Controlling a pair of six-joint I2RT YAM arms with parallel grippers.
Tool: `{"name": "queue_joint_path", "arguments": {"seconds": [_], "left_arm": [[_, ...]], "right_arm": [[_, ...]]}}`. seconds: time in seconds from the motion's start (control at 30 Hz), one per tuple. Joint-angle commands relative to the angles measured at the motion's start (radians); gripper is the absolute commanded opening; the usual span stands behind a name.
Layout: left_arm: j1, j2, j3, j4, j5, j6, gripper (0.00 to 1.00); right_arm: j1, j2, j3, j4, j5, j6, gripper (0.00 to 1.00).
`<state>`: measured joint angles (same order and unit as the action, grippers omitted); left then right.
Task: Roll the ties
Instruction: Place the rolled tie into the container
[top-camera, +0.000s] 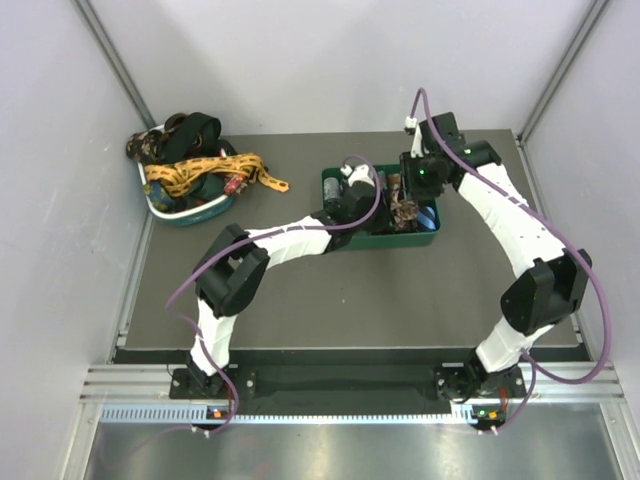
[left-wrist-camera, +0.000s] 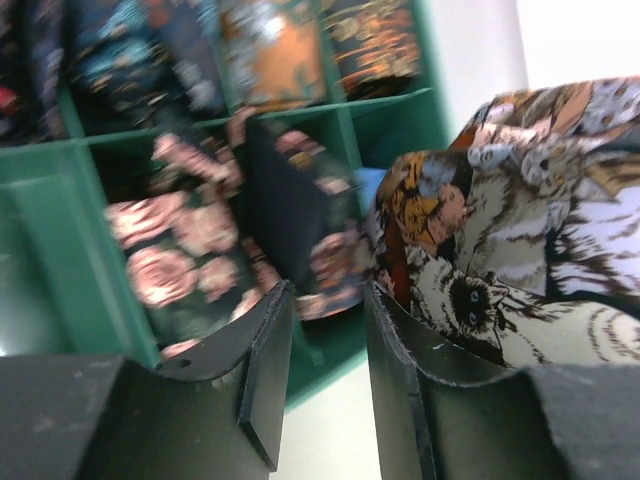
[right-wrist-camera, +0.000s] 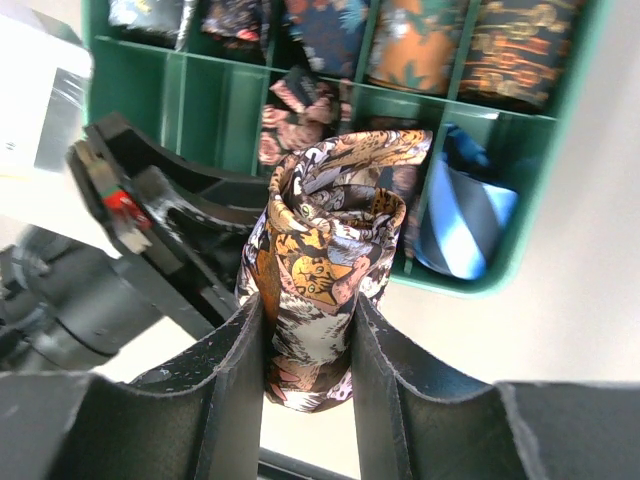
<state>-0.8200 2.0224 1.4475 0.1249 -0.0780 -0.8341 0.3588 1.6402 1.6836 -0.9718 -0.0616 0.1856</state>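
My right gripper (right-wrist-camera: 307, 305) is shut on a tight roll of cat-patterned tie (right-wrist-camera: 325, 230) and holds it upright well above the green compartment tray (right-wrist-camera: 500, 275). That same roll (left-wrist-camera: 520, 230) lies just outside the right finger of my left gripper (left-wrist-camera: 328, 300), which is open with nothing between its jaws. From above, both grippers meet over the tray (top-camera: 385, 243), the left one (top-camera: 352, 190) near the middle and the right one (top-camera: 408, 195) over its right part. Rolled ties fill several compartments, among them a rose-patterned one (left-wrist-camera: 190, 240) and a blue striped one (right-wrist-camera: 465, 215).
A teal basket (top-camera: 190, 212) at the back left of the table holds a loose pile of ties (top-camera: 185, 140), with a yellow one (top-camera: 215, 170) trailing out to the right. Purple cables run along both arms. White walls close in the table's sides.
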Motion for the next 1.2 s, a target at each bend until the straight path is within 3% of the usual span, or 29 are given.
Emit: {"name": "queue_joint_path", "arguments": {"seconds": [0.0, 0.53, 0.73, 1.17], "left_arm": [[-0.001, -0.079, -0.047, 0.025, -0.048, 0.024, 0.40], [0.031, -0.281, -0.285, -0.107, -0.220, 0.038, 0.41], [0.087, -0.381, -0.354, -0.120, -0.201, 0.044, 0.42], [0.148, -0.432, -0.380, -0.154, -0.181, 0.089, 0.42]], "right_arm": [[0.032, 0.027, 0.018, 0.079, -0.041, 0.009, 0.10], [0.101, 0.174, 0.041, 0.142, -0.079, 0.054, 0.10], [0.126, 0.224, 0.053, 0.159, -0.090, 0.063, 0.10], [0.149, 0.346, 0.113, 0.182, -0.110, 0.092, 0.10]]}}
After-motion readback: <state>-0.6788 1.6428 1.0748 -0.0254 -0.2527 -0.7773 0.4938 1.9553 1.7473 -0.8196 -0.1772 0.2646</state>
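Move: The empty compartment second from the left in the green container's front row lies about 14 cm left of my right hand, 5 cm ahead and 18 cm below; that hand already holds the rolled tie. The pink-rose tie sits about 5 cm to the right of that compartment, and the blue tie some 15 cm to its right. From my empty left hand, low over the container, the compartment is roughly 9 cm left, 4 cm ahead and 10 cm down. I clear my left hand out from over the container, sweeping it about 16 cm left to the near left corner, dipping a couple of centimetres on the way, fingers half open and turning counter-clockwise. My right hand follows into the freed space with the rolled tie pinched, going some 10 cm left and 9 cm down towards the empty front compartments, tipping its fingers slightly steeper. ##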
